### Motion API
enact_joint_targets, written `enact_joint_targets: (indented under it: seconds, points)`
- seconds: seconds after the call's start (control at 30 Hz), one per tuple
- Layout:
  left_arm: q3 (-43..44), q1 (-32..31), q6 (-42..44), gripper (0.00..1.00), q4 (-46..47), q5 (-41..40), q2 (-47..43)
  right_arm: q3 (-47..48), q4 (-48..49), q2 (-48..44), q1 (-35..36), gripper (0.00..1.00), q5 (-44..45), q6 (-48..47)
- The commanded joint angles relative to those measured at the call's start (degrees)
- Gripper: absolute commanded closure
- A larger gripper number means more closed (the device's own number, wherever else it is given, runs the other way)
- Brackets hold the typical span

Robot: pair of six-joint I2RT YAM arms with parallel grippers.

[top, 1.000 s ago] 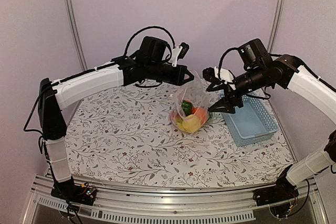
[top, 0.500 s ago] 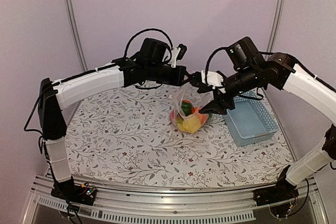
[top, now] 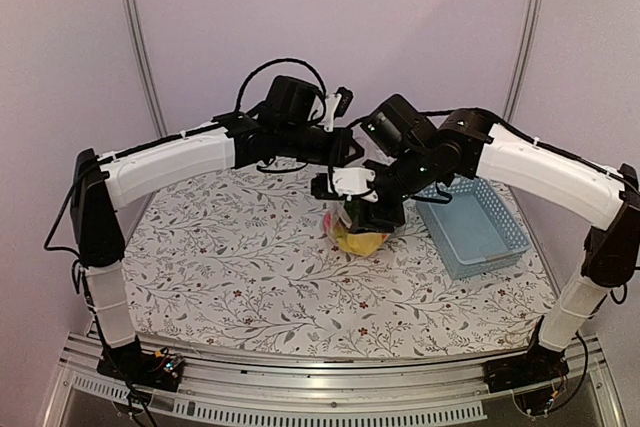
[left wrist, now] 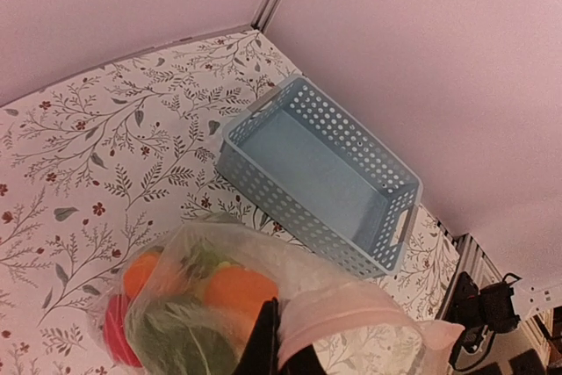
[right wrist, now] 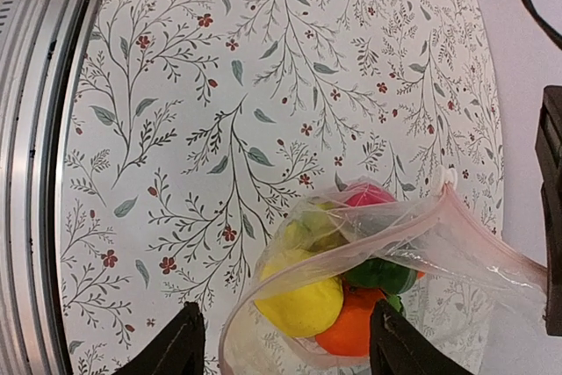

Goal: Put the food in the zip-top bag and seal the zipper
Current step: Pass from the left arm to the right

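The zip-top bag stands on the table, its top corner pulled up by my left gripper. In the left wrist view that gripper is shut on the bag's pinkish zipper edge. The food lies inside the bag: a yellow piece, an orange one, a green one and a pink one. My right gripper hovers over the bag's open mouth, jaws open with a finger on either side and nothing gripped. From above, the right gripper covers most of the bag.
A light-blue slotted basket with nothing in it stands to the right of the bag, near the back right wall. The table wears a floral cloth. A metal rail runs along the near edge.
My right arm has swung left from beside the basket to above the bag's mouth, its jaws narrowing somewhat. The left gripper keeps its hold on the bag's top.
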Motion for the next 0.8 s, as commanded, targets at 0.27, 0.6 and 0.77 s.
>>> enact_joint_targets:
  seconds: [0.27,0.6,0.77]
  points:
    - [-3.41,0.45,0.34,1.0,1.58,-1.57,-5.14,6.45,-3.99,9.1,1.92,0.61,7.19,5.7]
    - [-9.51,1.99,6.43,0.64,2.36,-6.5,-12.08,3.2,2.53,1.76,1.16,0.98,3.07,5.42]
    - [-26.98,3.77,9.57,0.35,15.08,-7.26,-25.76,-2.77,6.81,-5.17,-3.21,1.0,-5.42,3.96]
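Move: Just below the right hand's open fingers is the bag's near rim, about 3 cm down, 1 cm ahead and 1 cm left. The food in the bag lies some 7 cm ahead of the right hand, level sideways and 17 cm down; the empty basket is about 10 cm ahead, 27 cm right and 18 cm down. From the left hand, shut on the rim farther out, that near rim spot lies roughly 11 cm back, level sideways and 6 cm lower. Dipping about 3.5 cm over the near rim, with a little forward and left, the right hand shuts its fingers fully, pinches the rim, then rises almost to its starting height. The left hand keeps its pinch while easing slightly left, then opens past halfway, lets go of the rim and quickens away, about 7 cm left and slightly up. ##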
